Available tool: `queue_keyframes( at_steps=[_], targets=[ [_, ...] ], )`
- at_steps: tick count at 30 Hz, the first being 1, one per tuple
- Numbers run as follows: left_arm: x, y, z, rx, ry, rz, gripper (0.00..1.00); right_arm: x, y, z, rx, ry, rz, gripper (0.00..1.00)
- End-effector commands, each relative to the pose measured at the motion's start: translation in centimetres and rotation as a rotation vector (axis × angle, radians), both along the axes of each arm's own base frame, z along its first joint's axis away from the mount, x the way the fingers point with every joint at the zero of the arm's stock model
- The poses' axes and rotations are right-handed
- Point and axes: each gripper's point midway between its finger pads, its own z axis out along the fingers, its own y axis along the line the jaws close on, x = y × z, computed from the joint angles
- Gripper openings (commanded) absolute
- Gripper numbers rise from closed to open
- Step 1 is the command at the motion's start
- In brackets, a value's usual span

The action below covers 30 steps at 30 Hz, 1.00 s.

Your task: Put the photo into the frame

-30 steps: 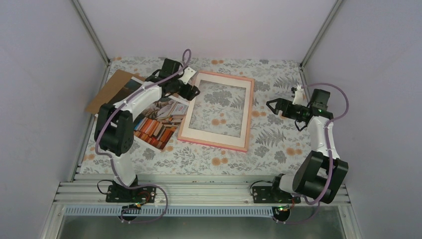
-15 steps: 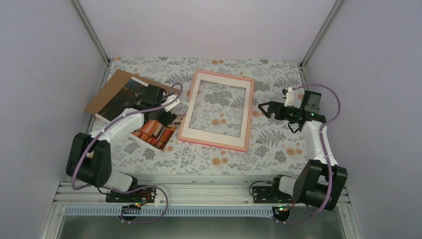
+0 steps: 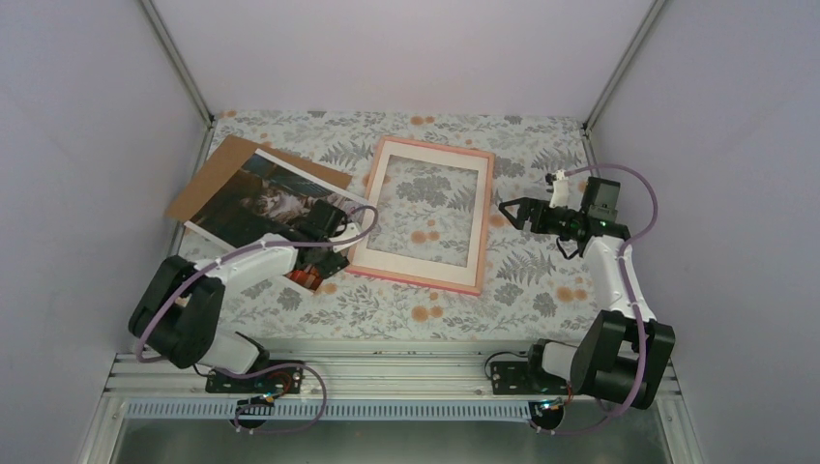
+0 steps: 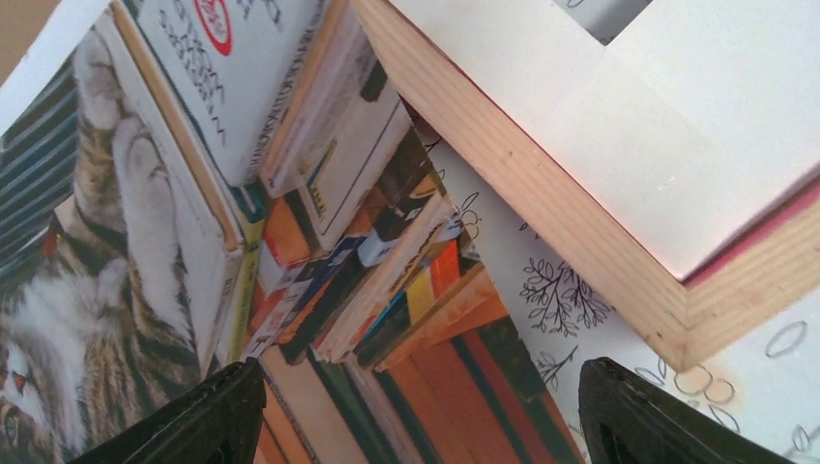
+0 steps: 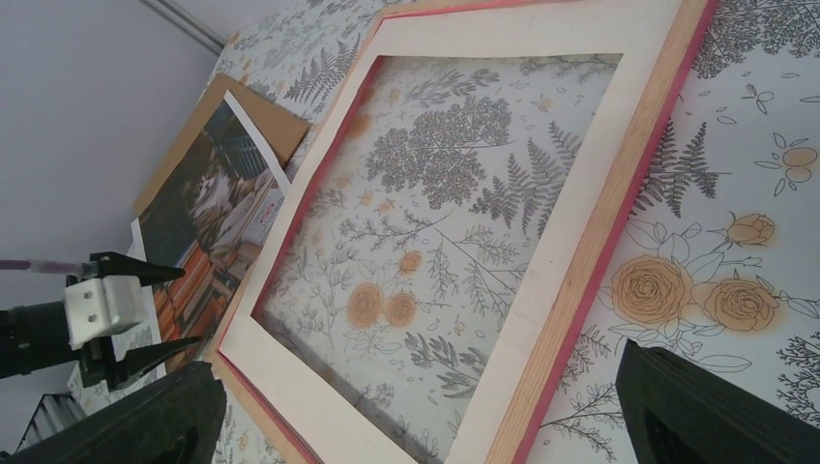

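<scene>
The photo (image 3: 259, 196), a cat on stacked books, lies face up on the table left of the frame (image 3: 483, 217), with its far part resting on brown cardboard. My left gripper (image 3: 327, 259) hovers open over the photo's near right corner, beside the frame's near left corner. In the left wrist view the photo (image 4: 319, 193) fills the left side and the frame's corner (image 4: 541, 174) the upper right, and nothing lies between the gripper's (image 4: 425, 425) jaws. My right gripper (image 3: 507, 210) stands open just right of the frame (image 5: 580, 222), empty (image 5: 416, 425).
The brown cardboard backing board (image 3: 215, 170) lies under the photo at the far left. White enclosure walls close in the table on three sides. The arm bases and a metal rail (image 3: 387, 372) line the near edge.
My left arm has swung back from the frame's far left corner to the photo's near right corner, uncovering the cat. The right gripper moved slightly left toward the frame.
</scene>
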Motion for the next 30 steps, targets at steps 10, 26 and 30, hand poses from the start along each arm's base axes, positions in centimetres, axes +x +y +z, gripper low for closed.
queue_keyframes(
  at_steps=[10, 26, 30],
  targets=[
    [2.4, 0.5, -2.7, 0.170, -0.107, 0.090, 0.68, 0.3, -0.2, 1.3, -0.031, -0.038, -0.017, 1.00],
    [5.9, -0.7, 3.8, -0.015, -0.134, 0.161, 0.03, 0.8, 0.0, 1.1, -0.061, -0.056, -0.003, 0.99],
    [6.9, -0.2, 5.7, -0.061, -0.129, 0.183, 0.02, 0.8, 0.5, 1.1, -0.061, -0.064, 0.014, 0.99]
  ],
)
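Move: The photo's middle lies about 10 cm ahead and 10 cm left of the left hand and 3 cm below; its right-hand edge passes under the open fingers. The frame's middle is some 18 cm to the right and 10 cm ahead, its near left corner close beside the right finger. The brown board, mostly under the photo, centres about 14 cm ahead and 14 cm left. From the idle right hand the photo is roughly 42 cm left, 4 cm ahead and 16 cm below. Sink the left gripper about 2.5 cm over the photo's right-hand edge beside the frame, then, staying low, ease it some 2 cm forward while shutting the fingers from wide open to fully closed. Next lift it about 6 cm, carrying on another 4 cm forward over the photo, fingers still shut. ##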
